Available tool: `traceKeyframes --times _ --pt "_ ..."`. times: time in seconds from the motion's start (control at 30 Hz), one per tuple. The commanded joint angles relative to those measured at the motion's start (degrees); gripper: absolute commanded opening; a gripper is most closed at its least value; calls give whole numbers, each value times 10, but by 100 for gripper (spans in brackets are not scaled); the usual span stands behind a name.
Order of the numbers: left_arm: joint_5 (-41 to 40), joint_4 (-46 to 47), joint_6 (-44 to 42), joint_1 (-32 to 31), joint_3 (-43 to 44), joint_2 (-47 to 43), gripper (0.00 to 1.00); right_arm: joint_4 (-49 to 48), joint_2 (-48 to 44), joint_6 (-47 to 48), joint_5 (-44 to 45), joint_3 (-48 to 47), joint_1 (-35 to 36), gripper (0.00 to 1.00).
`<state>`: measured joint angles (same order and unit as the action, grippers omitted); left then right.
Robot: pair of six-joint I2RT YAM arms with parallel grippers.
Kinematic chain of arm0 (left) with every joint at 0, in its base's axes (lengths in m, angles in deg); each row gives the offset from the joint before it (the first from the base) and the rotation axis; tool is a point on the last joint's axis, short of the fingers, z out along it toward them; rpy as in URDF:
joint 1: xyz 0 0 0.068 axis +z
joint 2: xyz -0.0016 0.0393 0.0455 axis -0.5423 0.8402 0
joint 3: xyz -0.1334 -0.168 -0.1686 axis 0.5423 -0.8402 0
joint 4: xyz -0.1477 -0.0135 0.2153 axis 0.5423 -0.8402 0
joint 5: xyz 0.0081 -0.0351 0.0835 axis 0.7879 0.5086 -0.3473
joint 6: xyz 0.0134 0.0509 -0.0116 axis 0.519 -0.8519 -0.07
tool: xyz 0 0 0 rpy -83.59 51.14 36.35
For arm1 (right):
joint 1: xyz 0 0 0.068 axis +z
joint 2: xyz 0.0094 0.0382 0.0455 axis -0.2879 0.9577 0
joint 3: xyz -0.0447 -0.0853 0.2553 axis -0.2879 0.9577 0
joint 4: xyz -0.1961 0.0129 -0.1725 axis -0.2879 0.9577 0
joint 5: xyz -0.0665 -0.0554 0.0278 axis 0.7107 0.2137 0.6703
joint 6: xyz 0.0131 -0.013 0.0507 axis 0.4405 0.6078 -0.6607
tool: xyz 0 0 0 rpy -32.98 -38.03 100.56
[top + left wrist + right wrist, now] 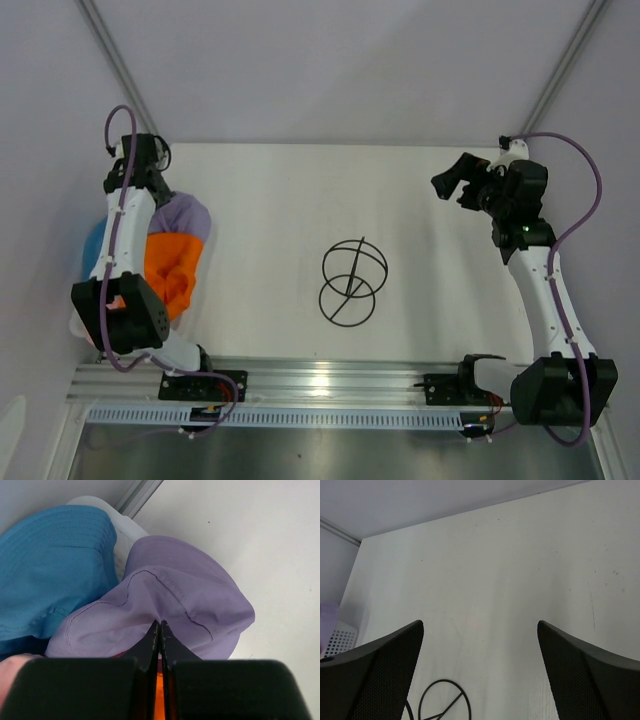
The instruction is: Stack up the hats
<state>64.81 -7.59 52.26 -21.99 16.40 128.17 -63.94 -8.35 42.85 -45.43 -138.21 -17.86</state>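
Note:
My left gripper [160,623] is shut on a fold of the lavender hat [185,600], pinching its crown fabric. In the top view this gripper [158,192] is at the table's left edge, over the lavender hat [188,215]. The orange hat [175,265] lies just in front of it and shows as an orange glow between my fingers [161,690]. The sky blue hat [50,565] lies to the left, partly under the arm [92,245]. A bit of the pink hat [10,672] shows at the lower left. My right gripper [480,625] is open and empty, held high at the far right [452,185].
The white mesh basket [127,535] sits under the hats at the left edge; its corner shows in the right wrist view [340,636]. A black wire stand [352,280] lies mid-table, also in the right wrist view [442,702]. Enclosure walls border the table.

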Motion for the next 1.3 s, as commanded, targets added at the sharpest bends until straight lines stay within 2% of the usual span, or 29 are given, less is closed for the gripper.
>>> traceKeyframes --times 0.0,0.17,0.3,0.4,0.43,0.53,0.77,0.8,0.87,0.97,1.0,1.1,1.27 --pt "-5 15 -16 5 34 -28 1 -27 5 9 11 -14 5 100" --pt "29 13 -41 3 43 -93 1 -17 -2 2 17 -27 7 100" --pt "79 -21 -57 -15 85 -154 1 -14 -19 -11 36 -28 7 99" --pt "80 -57 -85 -87 113 -174 1 -13 -37 -27 41 -23 9 100" --pt "71 -74 -92 -145 121 -183 1 -5 -40 -31 48 -21 9 100" --pt "32 -117 -108 -238 154 -187 1 19 -60 -35 64 -17 9 100" --pt "69 -162 -112 -393 224 -193 1 71 -119 -36 99 -17 9 100" --pt "94 -169 -109 -416 236 -192 1 83 -131 -41 111 -19 9 100" --pt "133 -170 -100 -434 246 -193 1 91 -140 -66 106 -25 9 99" --pt "170 -143 -81 -472 236 -199 1 77 -157 -116 26 -21 8 99" --pt "171 -127 -74 -483 229 -200 1 63 -161 -130 -15 -14 9 100" --pt "178 -108 -59 -515 230 -190 1 46 -174 -167 -60 -3 9 100" --pt "168 -76 -58 -571 225 -166 1 53 -199 -215 -75 9 36 100"
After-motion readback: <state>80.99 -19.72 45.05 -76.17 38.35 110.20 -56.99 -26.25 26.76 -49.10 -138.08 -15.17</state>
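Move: The left fingers are already shut on the purple hat in the basket; the black wire stand it is carried towards has its middle about 51 cm to this hand's right, 17 cm back and some 12 cm lower. The orange hat lies some 12 cm back, 2 cm to the right and 9 cm below, and the blue hat 5 cm back, 13 cm to the left and 8 cm below. From the right hand the stand is about 26 cm left, 18 cm back and 20 cm below. Keeping its pinch on the purple hat, the left hand first climbs out of the basket, then sweeps about 33 cm to the right while rising some 21 cm in all and drawing back 14 cm towards the wire stand, the wrist swinging roughly 70 degrees clockwise as the fingers tip up to a shallower slant. The right hand, empty and wide open, waits, then backs away and rises by about 8 cm each, edging left and rolling its left side up at the end. ##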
